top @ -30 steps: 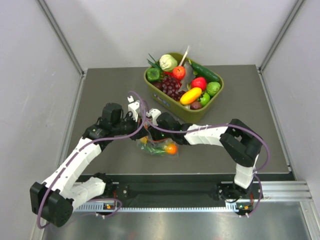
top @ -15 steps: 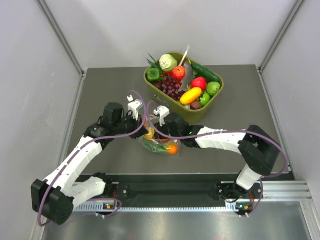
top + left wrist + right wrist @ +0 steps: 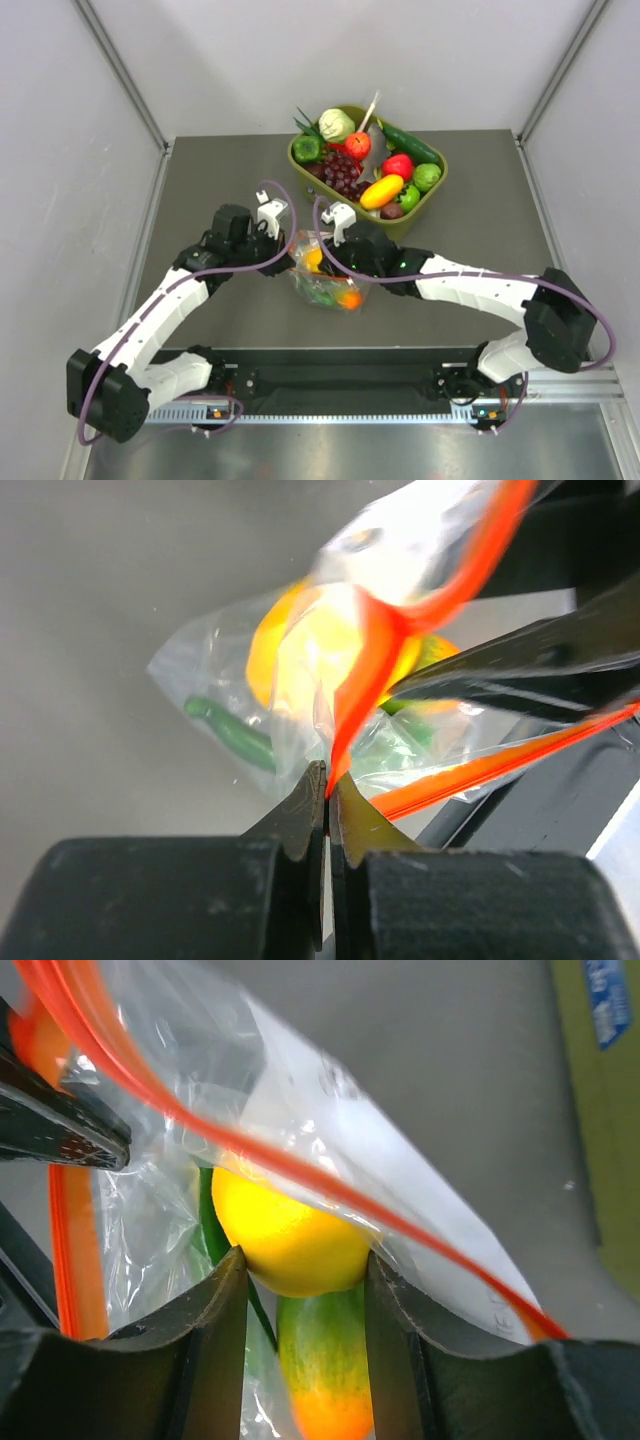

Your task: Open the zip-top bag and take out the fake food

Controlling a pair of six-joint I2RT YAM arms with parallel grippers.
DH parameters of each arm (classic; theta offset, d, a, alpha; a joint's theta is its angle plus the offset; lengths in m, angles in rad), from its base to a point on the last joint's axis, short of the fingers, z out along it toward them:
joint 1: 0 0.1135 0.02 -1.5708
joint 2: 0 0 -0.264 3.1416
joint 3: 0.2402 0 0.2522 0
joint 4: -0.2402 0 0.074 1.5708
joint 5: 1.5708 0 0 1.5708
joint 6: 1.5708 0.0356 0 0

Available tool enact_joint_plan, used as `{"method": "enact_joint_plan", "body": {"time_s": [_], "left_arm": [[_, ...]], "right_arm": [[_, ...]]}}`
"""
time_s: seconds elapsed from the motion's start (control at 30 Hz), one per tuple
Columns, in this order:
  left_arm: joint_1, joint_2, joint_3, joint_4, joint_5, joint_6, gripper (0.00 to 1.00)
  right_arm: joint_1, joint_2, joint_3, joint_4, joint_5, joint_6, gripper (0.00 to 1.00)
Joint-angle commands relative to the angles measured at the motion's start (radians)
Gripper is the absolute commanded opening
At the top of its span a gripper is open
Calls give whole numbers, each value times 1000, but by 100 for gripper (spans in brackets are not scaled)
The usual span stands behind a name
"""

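The clear zip-top bag (image 3: 328, 282) lies mid-table with its mouth pulled open. My left gripper (image 3: 328, 790) is shut on the orange-red zip strip (image 3: 372, 665) at one side of the mouth. My right gripper (image 3: 305, 1258) reaches inside the bag, its jaws closed against both sides of the yellow lemon (image 3: 285, 1230). Just below the lemon lies an orange-and-green fruit (image 3: 325, 1360). A small green piece (image 3: 230, 732) rests deeper in the bag. From above, the two gripper tips meet over the bag, with the lemon (image 3: 313, 259) between them.
An olive-green tub (image 3: 436, 180) full of toy fruit and vegetables, including purple grapes (image 3: 343, 173) and a pale cabbage (image 3: 336, 125), stands just behind the right arm. White walls close in the dark table (image 3: 200, 190) on the left, right and rear.
My right gripper has risen, shifted slightly right and closed on the lemon. The left gripper has kept its pinch on the zip strip and shifted slightly right.
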Motion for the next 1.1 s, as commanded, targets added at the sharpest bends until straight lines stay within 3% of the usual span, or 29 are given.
{"method": "enact_joint_plan", "body": {"time_s": [0.0, 0.2, 0.43, 0.73, 1.07], "left_arm": [[6, 25, 27, -13, -67, 5, 0], [4, 28, 32, 0, 53, 16, 0], [4, -11, 13, 50, 136, 10, 0], [4, 1, 23, 52, 111, 2, 0], [6, -14, 27, 40, 5, -15, 0]], "right_arm": [[-2, -106, 30, -25, 91, -9, 12], [-21, -128, 27, 9, 137, 21, 13], [-19, 39, 151, 4, 59, 27, 13], [17, 168, 312, -71, -4, 1, 12], [62, 88, 337, -145, -28, -53, 12]]}}
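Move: The right fingers already hold the yellow fruit inside the bag. The left gripper's pinch on the orange rim lies about 6 cm to their left, level in reach and some 3 cm higher. The orange-green fruit lies about 7 cm back, 4 cm right and 6 cm below; the basket is about 19 cm ahead and 10 cm right. From the left hand, the yellow fruit is about 5 cm right and 3 cm lower. Upward first, about 3 cm and slightly right, the right hand lifts the yellow fruit, then swings left some 6 cm towards the left gripper, arcing forward and easing partly back while keeping height and grip. The left hand keeps the orange rim pinched, giving about a centimetre to the right before easing partly back. ##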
